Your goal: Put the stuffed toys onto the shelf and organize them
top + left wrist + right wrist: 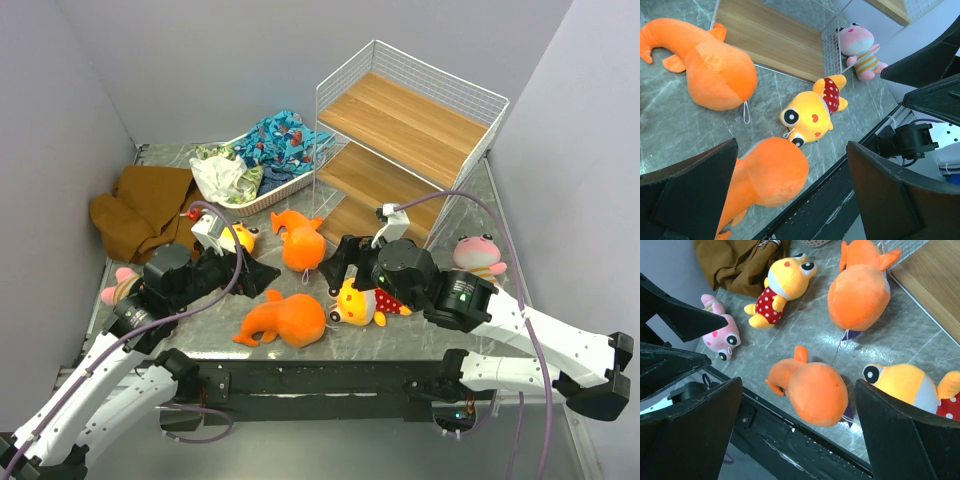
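The shelf [410,130] stands at the back right, its wooden tiers bare. All stuffed toys lie on the table. One orange shark [285,320] is near the front edge and another orange shark [300,245] lies before the shelf. A yellow doll [358,303] lies under my right arm, and a second yellow doll [240,238] beside my left wrist. Pink plushes lie far right [478,255] and far left [120,287]. My left gripper [262,278] and right gripper [340,262] hover open and empty, facing each other over the near shark [772,172] [815,390].
A low white basket [290,190] of patterned clothes sits back centre, left of the shelf. A brown cloth [145,210] lies crumpled at the back left. The black base rail [320,380] runs along the near table edge. Grey walls close in on both sides.
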`<state>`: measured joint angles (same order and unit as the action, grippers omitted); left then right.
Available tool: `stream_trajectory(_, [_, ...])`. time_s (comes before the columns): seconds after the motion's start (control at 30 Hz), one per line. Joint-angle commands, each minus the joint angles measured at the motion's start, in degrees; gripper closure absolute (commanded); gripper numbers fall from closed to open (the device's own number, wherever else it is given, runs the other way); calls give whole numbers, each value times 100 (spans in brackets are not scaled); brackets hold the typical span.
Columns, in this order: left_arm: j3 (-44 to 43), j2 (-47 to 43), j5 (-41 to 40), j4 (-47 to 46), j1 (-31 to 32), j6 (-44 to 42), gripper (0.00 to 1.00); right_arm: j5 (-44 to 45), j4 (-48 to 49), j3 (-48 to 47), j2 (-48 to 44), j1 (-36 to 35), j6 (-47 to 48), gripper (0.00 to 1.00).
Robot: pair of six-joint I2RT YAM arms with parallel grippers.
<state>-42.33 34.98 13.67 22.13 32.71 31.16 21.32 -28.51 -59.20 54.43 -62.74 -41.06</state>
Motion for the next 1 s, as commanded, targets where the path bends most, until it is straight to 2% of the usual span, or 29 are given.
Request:
stream_trajectory(0.0, [40,-44,57,-139,-19,31,4,161,40,-92,58,7,-112,0])
stream_trajectory(0.33, [31,-53,-101,-77,-10,83,4,293,-260,-442,445,16,-262,0])
stream_trajectory(0.47, [32,-27,-697,63,-10,459,3,31,-454,-470,647,7,-176,1])
stream_trajectory(0.57, [75,157,-1347,502,-19,1030,3,-364,-165,-268,744,16,1,6])
stream_trajectory(0.77, [111,729,-1666,976,-10,1612,1,-926,449,39,1033,16,3,23])
stream_trajectory(0.97, [14,853,-2008,1294,-10,2087,1,-1368,1207,506,1691,-150,-149,23])
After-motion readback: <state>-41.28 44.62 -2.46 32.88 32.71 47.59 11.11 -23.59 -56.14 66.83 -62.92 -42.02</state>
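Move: For the right hand, the near orange toy lies about 10 cm left and 4 cm back, some 20 cm below. The right yellow toy is about 7 cm right and level with the hand; the far orange toy is 15 cm ahead and 8 cm left, both similarly low. The left hand has the left yellow toy about 16 cm ahead, 7 cm left and 18 cm down; the far orange toy is 15 cm ahead, 7 cm right, and the near orange toy 4 cm back, 3 cm right. The right hand first sinks almost straight down, then swings left and keeps descending towards the near orange toy, in all about 8 cm down and 5 cm left, tipping and turning slightly counter-clockwise while its wide-open fingers close by about a quarter around nothing. Halfway through, the left hand sets off too, dropping 8 or 9 cm with a smaller drift left and forward towards the left yellow toy, its wide-open fingers tipping down and its wrist turning counter-clockwise, each by some 20 degrees. ##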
